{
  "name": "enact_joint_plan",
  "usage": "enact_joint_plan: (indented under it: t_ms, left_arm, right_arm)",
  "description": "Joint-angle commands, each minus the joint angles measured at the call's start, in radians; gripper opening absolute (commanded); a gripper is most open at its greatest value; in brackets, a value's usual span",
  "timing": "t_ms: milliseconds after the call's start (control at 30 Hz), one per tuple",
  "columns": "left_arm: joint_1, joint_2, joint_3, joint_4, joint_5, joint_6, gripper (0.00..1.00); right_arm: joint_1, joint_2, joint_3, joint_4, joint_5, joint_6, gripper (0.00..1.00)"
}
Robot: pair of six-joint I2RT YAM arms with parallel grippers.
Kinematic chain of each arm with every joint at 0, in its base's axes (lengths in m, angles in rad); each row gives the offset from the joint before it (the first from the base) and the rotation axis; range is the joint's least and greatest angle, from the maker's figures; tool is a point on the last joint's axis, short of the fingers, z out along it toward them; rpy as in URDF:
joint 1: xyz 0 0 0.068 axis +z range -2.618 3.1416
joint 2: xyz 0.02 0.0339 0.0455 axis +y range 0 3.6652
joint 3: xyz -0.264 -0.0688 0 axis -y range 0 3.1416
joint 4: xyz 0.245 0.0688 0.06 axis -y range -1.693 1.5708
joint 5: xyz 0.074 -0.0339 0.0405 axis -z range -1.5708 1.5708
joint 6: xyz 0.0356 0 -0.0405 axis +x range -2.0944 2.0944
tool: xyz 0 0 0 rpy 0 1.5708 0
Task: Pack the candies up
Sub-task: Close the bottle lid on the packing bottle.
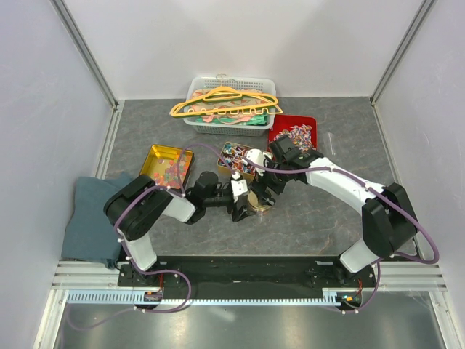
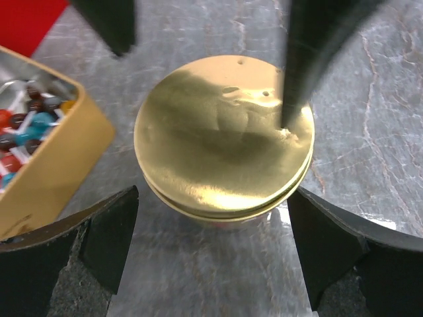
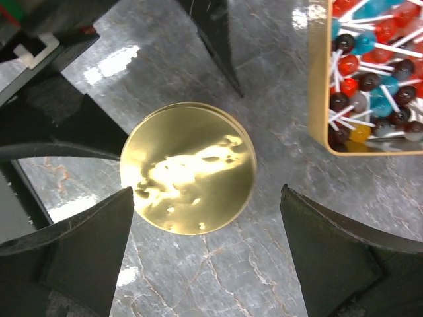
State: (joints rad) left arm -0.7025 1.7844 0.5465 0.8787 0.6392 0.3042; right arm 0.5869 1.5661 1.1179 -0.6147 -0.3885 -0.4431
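Observation:
A round gold tin (image 1: 256, 204) with its lid (image 2: 223, 135) on stands mid-table. My left gripper (image 2: 211, 247) is open, its fingers (image 2: 109, 241) on either side of the tin and apart from it. The right gripper (image 3: 205, 244) is open as well, with the lid (image 3: 188, 168) just ahead of its fingers (image 3: 337, 251). One right fingertip (image 2: 291, 99) hangs over the lid's edge. Candies (image 3: 370, 72) in red, blue and dark colours with white sticks fill a rectangular gold tin (image 1: 236, 158). More candies (image 1: 166, 169) lie in a second gold tin (image 1: 154, 154), and wrapped candies (image 1: 299, 134) lie in a red tray (image 1: 280, 125).
A white basket (image 1: 200, 124) of coloured hangers stands at the back. A folded grey-blue cloth (image 1: 91, 218) lies at the left edge. Both arms meet over the middle of the grey marbled table (image 1: 327, 233).

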Motion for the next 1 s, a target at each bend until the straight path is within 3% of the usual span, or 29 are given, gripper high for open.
enact_joint_plan:
  t_ms: [0, 367, 733, 833, 867, 967]
  left_arm:
    - [0.015, -0.049, -0.022, 0.003, -0.029, 0.015, 0.99]
    - [0.018, 0.018, -0.046, 0.109, 0.048, -0.040, 0.99]
    - [0.020, 0.023, -0.046, 0.132, 0.063, -0.043, 0.99]
    - [0.018, 0.029, -0.030, 0.134, 0.085, -0.066, 1.00]
    - [0.018, 0.038, -0.023, 0.135, 0.092, -0.077, 0.99]
    - [0.018, 0.061, -0.013, 0.198, 0.126, -0.120, 0.99]
  right_arm:
    - [0.005, 0.008, 0.008, -0.016, -0.055, -0.017, 0.97]
    - [0.011, 0.040, -0.046, 0.137, 0.025, 0.078, 0.97]
    - [0.019, 0.025, -0.030, 0.133, 0.039, 0.073, 0.93]
    - [0.010, 0.012, -0.029, 0.116, 0.039, 0.060, 0.86]
    - [0.001, 0.011, -0.026, 0.103, 0.022, 0.054, 0.78]
    - [-0.018, 0.017, -0.009, 0.060, -0.015, 0.031, 0.69]
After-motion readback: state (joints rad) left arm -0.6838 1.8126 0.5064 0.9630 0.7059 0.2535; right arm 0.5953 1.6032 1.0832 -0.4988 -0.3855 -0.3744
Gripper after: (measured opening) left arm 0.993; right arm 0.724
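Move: The gold lid, already on the packing bottle, sits about 4 cm below the right hand, some 2 cm to its left and 1 cm back. Beyond it stands the lollipop box, about 12 cm ahead of the right hand, 10 cm left and 8 cm below; the red box is about 19 cm ahead, 7 cm right and 8 cm below. From the left hand, the lid is roughly 5 cm right, 1 cm ahead and level. Onto the lid's top comes the right hand from above, sinking about 1.5 cm, then easing roughly 1 cm forward and 1 cm left across it. Its wide-open fingers then begin to close, by about a quarter, with the rear fingertip resting near the lid's middle and the other out past the forward rim. The left hand stays wide open beside the bottle, drifting about 1 cm back. ##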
